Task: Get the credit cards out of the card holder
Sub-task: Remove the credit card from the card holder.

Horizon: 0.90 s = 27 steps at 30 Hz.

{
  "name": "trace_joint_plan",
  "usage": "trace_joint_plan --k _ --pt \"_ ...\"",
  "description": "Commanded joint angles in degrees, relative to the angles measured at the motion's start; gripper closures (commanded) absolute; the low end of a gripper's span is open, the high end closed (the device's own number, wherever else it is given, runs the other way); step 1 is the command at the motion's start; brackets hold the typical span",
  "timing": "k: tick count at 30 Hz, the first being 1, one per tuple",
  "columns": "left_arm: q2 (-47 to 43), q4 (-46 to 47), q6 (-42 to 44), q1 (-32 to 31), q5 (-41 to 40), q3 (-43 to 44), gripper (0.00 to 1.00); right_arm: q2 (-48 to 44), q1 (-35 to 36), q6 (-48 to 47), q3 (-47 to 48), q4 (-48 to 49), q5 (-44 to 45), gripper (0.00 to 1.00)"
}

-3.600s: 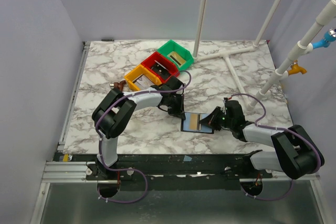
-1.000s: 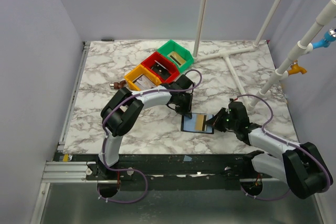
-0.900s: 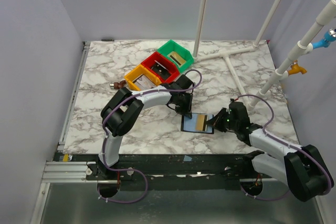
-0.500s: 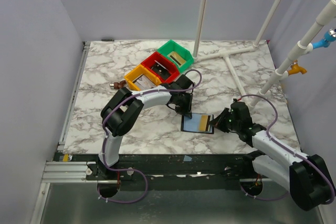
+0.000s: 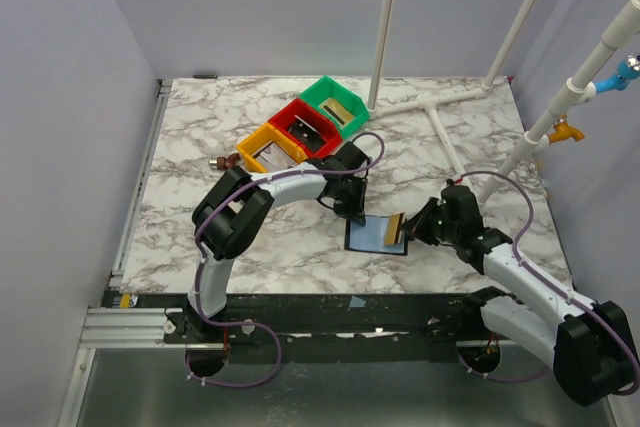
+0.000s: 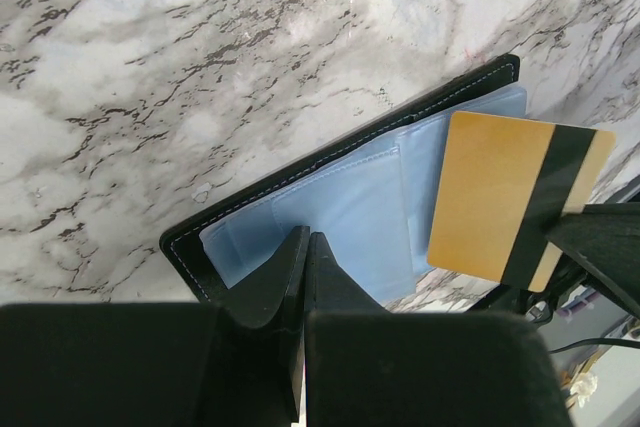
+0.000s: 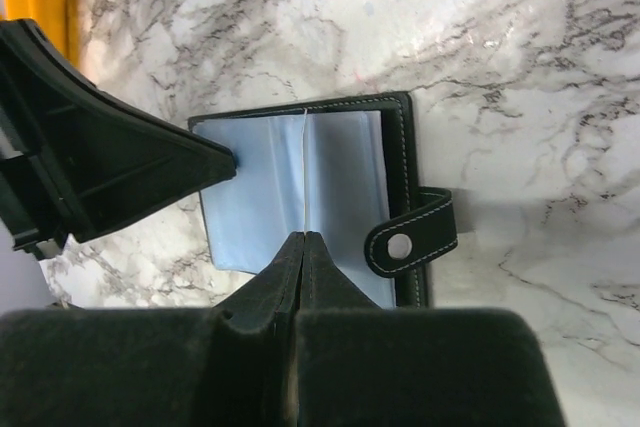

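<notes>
The card holder (image 5: pixel 370 237) lies open on the marble, its bluish sleeves (image 6: pixel 340 202) facing up and its snap strap (image 7: pixel 410 240) at the right. My left gripper (image 5: pixel 352 215) is shut, and its fingertips (image 6: pixel 305 239) press on the holder's left half. My right gripper (image 5: pixel 408 230) is shut on a tan-gold credit card (image 6: pixel 510 197) with a black stripe. It holds the card tilted up over the holder's right edge. In the right wrist view the card (image 7: pixel 304 167) shows edge-on as a thin line above the right gripper (image 7: pixel 303 237). No pale card is visible.
Yellow (image 5: pixel 265 152), red (image 5: pixel 305 127) and green (image 5: pixel 337 102) bins stand in a diagonal row behind the left arm, each with something inside. A white pipe frame (image 5: pixel 440 122) lies at the back right. A small brown object (image 5: pixel 225 161) sits left of the yellow bin.
My right gripper has drawn the gold card rightward across the holder and raised it on edge. The left gripper has stayed pressing on the holder.
</notes>
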Motion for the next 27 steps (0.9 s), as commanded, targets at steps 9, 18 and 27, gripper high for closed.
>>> trace_joint_plan --k 9,18,27 --pt "-5.4 -5.9 1.9 1.0 -2.9 3.4 0.93 0.5 -0.3 -1.5 6.3 -3.1 0.0 0.99" --pt "-11.0 -4.3 1.3 4.4 0.9 1.3 0.28 0.7 -0.3 -1.4 8.3 -3.2 -1.4 0.99" --pt "-17.0 2.2 -2.2 9.0 9.0 -4.4 0.09 1.1 -0.3 -0.4 11.2 -3.1 -4.5 1.00"
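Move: The right fingers already hold the credit card by its edge, its middle about 1 cm ahead, 2 cm left and 1 cm below; the card holder's middle is level ahead, 6 cm left and 5 cm below. From the left hand, shut with its tips on the holder, the card lies about 9 cm right, 2 cm back and 3 cm up, the holder's middle 4 cm right and 3 cm back, and the yellow bin 19 cm left, 16 cm ahead. Opening wide, left rises some 9 cm off the holder, forward-left; right lifts the card 5 cm and forward. ##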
